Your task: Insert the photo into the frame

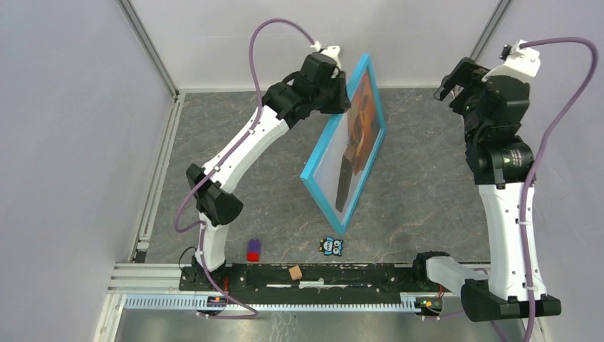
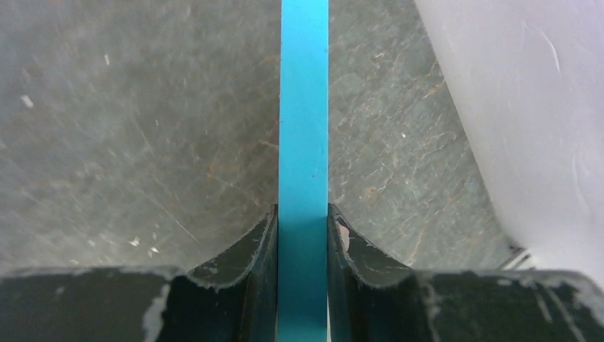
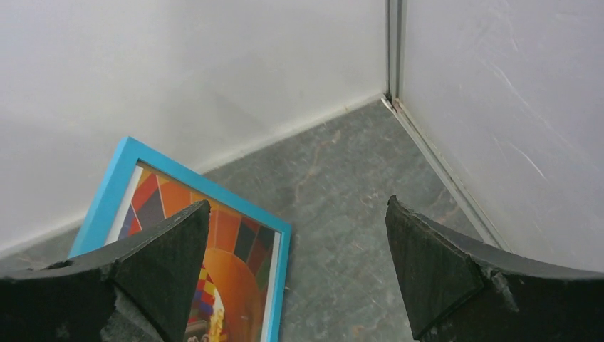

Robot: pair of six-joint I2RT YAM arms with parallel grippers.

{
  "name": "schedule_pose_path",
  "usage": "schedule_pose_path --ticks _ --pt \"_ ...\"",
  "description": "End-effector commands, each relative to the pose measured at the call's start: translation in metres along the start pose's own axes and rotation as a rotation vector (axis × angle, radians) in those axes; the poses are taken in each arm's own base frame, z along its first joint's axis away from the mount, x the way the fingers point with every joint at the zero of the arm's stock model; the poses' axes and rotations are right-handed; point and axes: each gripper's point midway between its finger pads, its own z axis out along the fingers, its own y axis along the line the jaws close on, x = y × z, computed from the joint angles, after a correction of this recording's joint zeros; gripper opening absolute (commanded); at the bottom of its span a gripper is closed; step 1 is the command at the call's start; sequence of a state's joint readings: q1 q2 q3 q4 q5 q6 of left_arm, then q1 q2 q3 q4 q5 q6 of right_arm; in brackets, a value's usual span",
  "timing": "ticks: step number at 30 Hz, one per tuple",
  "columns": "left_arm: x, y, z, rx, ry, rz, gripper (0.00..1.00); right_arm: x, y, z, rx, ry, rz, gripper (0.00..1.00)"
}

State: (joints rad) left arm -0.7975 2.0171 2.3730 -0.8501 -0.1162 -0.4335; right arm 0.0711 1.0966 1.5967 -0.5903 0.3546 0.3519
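Note:
The frame, thin and blue-rimmed, is held tilted in the air over the grey table near the middle. My left gripper is shut on its upper rim. In the left wrist view the blue rim runs straight up between both black fingers, which press on its sides. The photo, an orange-red balloon print, shows inside the frame. The right wrist view shows the frame's corner with the photo in it. My right gripper is raised at the back right, apart from the frame. Its jaws are wide open and hold nothing.
A small owl figure, a red and purple block and a small brown cube lie near the front rail. White walls close the table at the back and both sides, with a corner close behind the right gripper.

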Motion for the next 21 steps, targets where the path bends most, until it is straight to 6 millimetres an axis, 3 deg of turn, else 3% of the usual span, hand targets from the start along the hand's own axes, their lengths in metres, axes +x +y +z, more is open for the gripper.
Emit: schedule_pose_path --ticks 1,6,8,11,17,21 --pt "-0.033 0.003 0.021 0.211 -0.052 -0.405 0.02 0.018 -0.011 0.008 0.052 0.034 -0.051 0.97" --pt "-0.026 0.007 0.060 0.279 -0.053 -0.605 0.02 0.026 -0.009 0.012 0.041 0.059 -0.052 0.96" --pt "-0.013 0.008 0.079 0.303 -0.047 -0.703 0.02 0.029 -0.007 0.012 0.030 0.065 -0.052 0.96" --pt "0.011 0.006 0.107 0.352 -0.040 -0.835 0.02 0.034 -0.006 0.011 0.014 0.081 -0.057 0.97" --pt "0.081 -0.009 0.175 0.416 0.019 -1.054 0.02 0.051 0.012 0.007 -0.119 0.131 -0.101 0.98" --pt "0.113 -0.019 0.214 0.405 0.036 -1.101 0.02 0.057 0.023 -0.004 -0.206 0.150 -0.112 0.98"
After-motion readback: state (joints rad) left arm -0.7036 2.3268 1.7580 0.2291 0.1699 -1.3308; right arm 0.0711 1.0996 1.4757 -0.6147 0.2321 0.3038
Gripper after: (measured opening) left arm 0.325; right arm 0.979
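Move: The framed photo hangs steeply from the left fingers, its middle about 7 cm back, 3 cm right and 12 below them. The clear table it is taken to lies some 23 cm right, 4 cm ahead and 30 below. The owl toy is about 29 cm back and level sideways, 32 below. From the right hand, that spot is roughly 10 cm ahead, 8 left and 42 below. The frame, still pinched by its edge, is carried down about 20 cm by the left hand, first forward some 7 cm, then right about 10 cm towards the clear table. Meanwhile the wrist rolls its left side down by some 45 degrees and tips the fingers downward, laying the frame over, photo up. The open right hand sinks about 6 cm, touching nothing. ##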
